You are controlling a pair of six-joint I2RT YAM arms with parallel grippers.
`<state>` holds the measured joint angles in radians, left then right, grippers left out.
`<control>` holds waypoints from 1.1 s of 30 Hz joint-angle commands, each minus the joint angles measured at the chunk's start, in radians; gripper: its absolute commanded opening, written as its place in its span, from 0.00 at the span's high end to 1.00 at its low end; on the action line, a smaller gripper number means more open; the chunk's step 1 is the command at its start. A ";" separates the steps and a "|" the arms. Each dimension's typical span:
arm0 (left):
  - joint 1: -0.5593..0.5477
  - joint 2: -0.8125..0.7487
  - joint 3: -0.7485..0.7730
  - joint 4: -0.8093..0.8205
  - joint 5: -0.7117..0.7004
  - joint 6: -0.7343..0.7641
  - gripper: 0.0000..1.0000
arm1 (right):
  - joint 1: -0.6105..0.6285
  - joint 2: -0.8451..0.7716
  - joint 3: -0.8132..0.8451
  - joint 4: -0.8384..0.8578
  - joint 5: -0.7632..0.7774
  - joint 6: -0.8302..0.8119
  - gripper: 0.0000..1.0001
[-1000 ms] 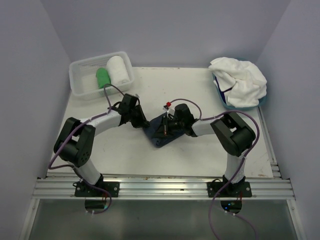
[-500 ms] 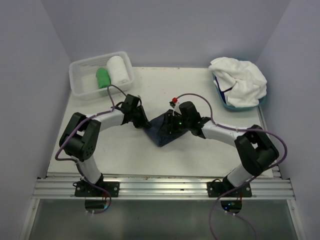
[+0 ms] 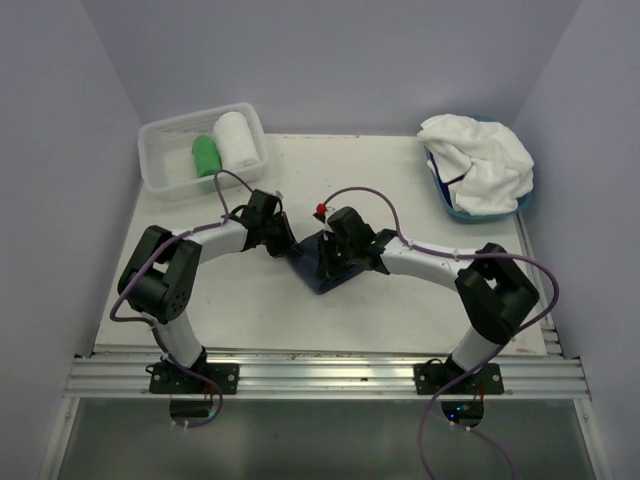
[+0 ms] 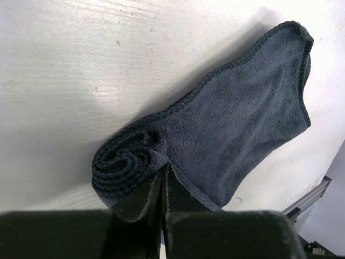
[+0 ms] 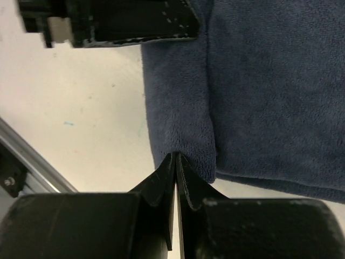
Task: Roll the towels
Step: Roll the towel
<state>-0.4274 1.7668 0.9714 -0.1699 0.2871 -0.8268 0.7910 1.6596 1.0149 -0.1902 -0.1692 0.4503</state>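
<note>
A dark navy towel [image 3: 328, 272] lies mid-table, partly rolled. In the left wrist view its coiled end [image 4: 126, 164] sits at the left and the flat part [image 4: 242, 113] spreads to the right. My left gripper [image 4: 163, 169] is shut, its tips pinching the towel's edge right beside the coil. Across from it, my right gripper [image 5: 176, 156] is shut on the folded edge of the same towel [image 5: 259, 81]. From above, the left gripper [image 3: 291, 250] and the right gripper [image 3: 327, 262] meet over the cloth. More white towels [image 3: 478, 160] are heaped at the back right.
A clear plastic basket [image 3: 165, 150] at the back left holds a rolled green towel [image 3: 206, 155] and a rolled white towel [image 3: 234, 138]. The light blue tub [image 3: 450, 207] under the white heap stands at the back right. The metal rail [image 3: 330, 375] runs along the near edge.
My right gripper has turned but hardly shifted at the navy towel, which looks about the same. The left gripper has stayed at the towel's left end.
</note>
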 commanded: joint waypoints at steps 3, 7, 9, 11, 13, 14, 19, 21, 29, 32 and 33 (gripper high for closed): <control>0.003 -0.009 -0.037 -0.023 -0.034 0.041 0.97 | -0.003 0.063 0.041 -0.034 0.033 -0.048 0.94; 0.003 -0.017 -0.036 -0.026 -0.032 0.046 0.97 | 0.019 0.094 0.005 -0.012 0.004 -0.036 0.96; 0.004 -0.017 -0.034 -0.026 -0.032 0.046 0.97 | 0.034 0.101 -0.010 0.006 -0.006 -0.027 0.96; 0.003 -0.017 -0.036 -0.029 -0.034 0.049 0.97 | 0.045 0.115 -0.015 0.009 -0.004 -0.018 0.96; 0.003 -0.015 -0.036 -0.033 -0.029 0.051 0.97 | 0.050 0.121 -0.012 0.003 -0.016 -0.018 0.98; 0.003 -0.017 -0.036 -0.034 -0.028 0.051 0.97 | 0.051 0.112 -0.009 -0.014 -0.016 -0.018 0.99; 0.003 -0.029 -0.039 -0.040 -0.019 0.058 0.97 | 0.063 -0.021 -0.012 -0.061 0.092 -0.047 0.94; 0.004 -0.033 -0.043 -0.039 -0.013 0.061 0.97 | 0.071 -0.055 0.016 -0.093 0.132 -0.062 0.89; 0.003 -0.046 -0.053 -0.042 -0.005 0.066 0.97 | 0.086 0.043 0.143 -0.123 0.186 -0.124 0.68; 0.003 -0.049 -0.056 -0.045 -0.006 0.064 0.97 | 0.131 0.061 0.177 -0.135 0.243 -0.159 0.54; 0.003 -0.047 -0.054 -0.046 -0.005 0.066 0.97 | 0.142 0.069 0.186 -0.140 0.260 -0.170 0.53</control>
<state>-0.4274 1.7367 0.9436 -0.1654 0.2928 -0.7990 0.8898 1.7142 1.1469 -0.2989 0.0128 0.3389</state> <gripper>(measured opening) 0.035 0.461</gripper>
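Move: My right hand hangs closed over the dark towel's roll: the roll's middle is about 2 cm ahead, 3 cm to the left and 4 cm below, its near end some 2 cm back. The flat remainder lies roughly 5 cm ahead and 3 cm to the right. My left gripper is at the roll's far end, about 6 cm ahead and 7 cm to the left of my right hand; from my left hand the roll's middle is some 5 cm back and 4 cm to the right. I dip my closed right fingers about 3 cm down, drifting a little back and left, in at the near end of the roll, then lift them some 4 cm and carry them slightly forward and left while they part to nearly half open, one on either side of the roll. My left hand stays put, closed fingers still at the far end. ##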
